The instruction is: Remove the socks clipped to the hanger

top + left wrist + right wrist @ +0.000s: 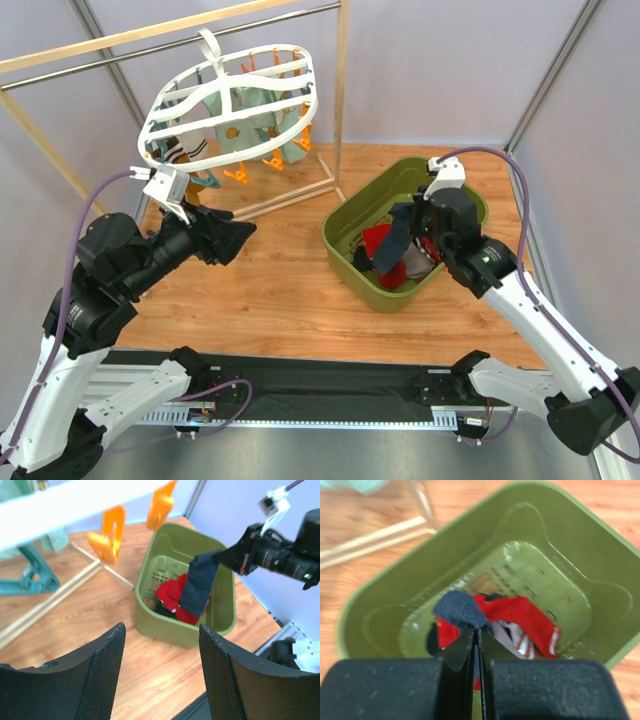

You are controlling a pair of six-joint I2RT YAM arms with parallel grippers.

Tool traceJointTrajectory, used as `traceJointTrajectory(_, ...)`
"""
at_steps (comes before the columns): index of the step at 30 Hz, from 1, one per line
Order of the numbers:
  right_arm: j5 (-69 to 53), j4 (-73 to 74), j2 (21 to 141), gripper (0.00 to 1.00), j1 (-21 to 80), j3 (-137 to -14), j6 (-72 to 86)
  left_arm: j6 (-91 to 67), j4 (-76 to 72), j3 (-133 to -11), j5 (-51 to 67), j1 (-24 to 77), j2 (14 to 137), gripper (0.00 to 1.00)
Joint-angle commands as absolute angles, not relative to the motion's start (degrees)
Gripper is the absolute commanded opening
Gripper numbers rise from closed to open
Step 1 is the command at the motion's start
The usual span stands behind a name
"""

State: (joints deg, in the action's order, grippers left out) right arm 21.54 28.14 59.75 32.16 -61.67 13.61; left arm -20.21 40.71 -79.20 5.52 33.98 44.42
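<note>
The white oval hanger [232, 100] hangs from the rail at the back left, with mint green socks [255, 110] and a striped sock [172, 150] still clipped under it among orange clips [237, 174]. My left gripper [238, 233] is open and empty, low in front of the hanger; its wrist view shows bare wood between the fingers [107, 665]. My right gripper [420, 215] is shut on a dark navy sock [395, 245] that dangles over the green bin [370, 205]. In the right wrist view the navy sock [460, 610] sits pinched at the gripper [476, 630] above red socks [520, 617].
The wood and metal rail frame [340, 90] stands behind, its base bar on the table near the bin. The green bin [165, 625] holds red, white striped and dark socks. Orange clips [111, 539] and a teal clip [30, 572] hang close above the left gripper.
</note>
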Motion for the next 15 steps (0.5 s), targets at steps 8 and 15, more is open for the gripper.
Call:
traceJointTrajectory(8,28.67,34.89,65.92,0.49,29.97,-71.27,12.22,-17.23,34.29,-84.02,4.04,33.84,52.03,0.67)
traceJointTrajectory(15,14.51,29.81,58.28,0.72,29.97,-69.18,13.62,-17.14,22.00,-82.45,9.04,33.84,56.24,0.67)
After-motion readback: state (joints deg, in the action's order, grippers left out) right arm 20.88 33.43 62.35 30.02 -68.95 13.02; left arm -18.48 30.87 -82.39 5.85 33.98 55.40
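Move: Right under the right hand, its closed fingers still holding the dark blue sock, lies the middle of the green basket, some 18 cm down and about 2 cm farther out. The red socks in it lie about 4 cm back and 4 cm left of the hand. The open left hand faces the hanger's near rim, about 11 cm ahead, 2 cm right and 4 cm higher; a turquoise clip sits 9 cm ahead and 5 cm left, the mint socks some 20 cm straight ahead. Dipping about 2 cm down into the basket while easing forward and right, the right hand spreads its fingers and lets go of the dark blue sock, then lifts some 4 cm, drifting back left. Meanwhile the left hand, fingers staying open, travels about 5 cm forward and 4 cm right, rising slightly, towards the hanger's near rim with its orange clips. ##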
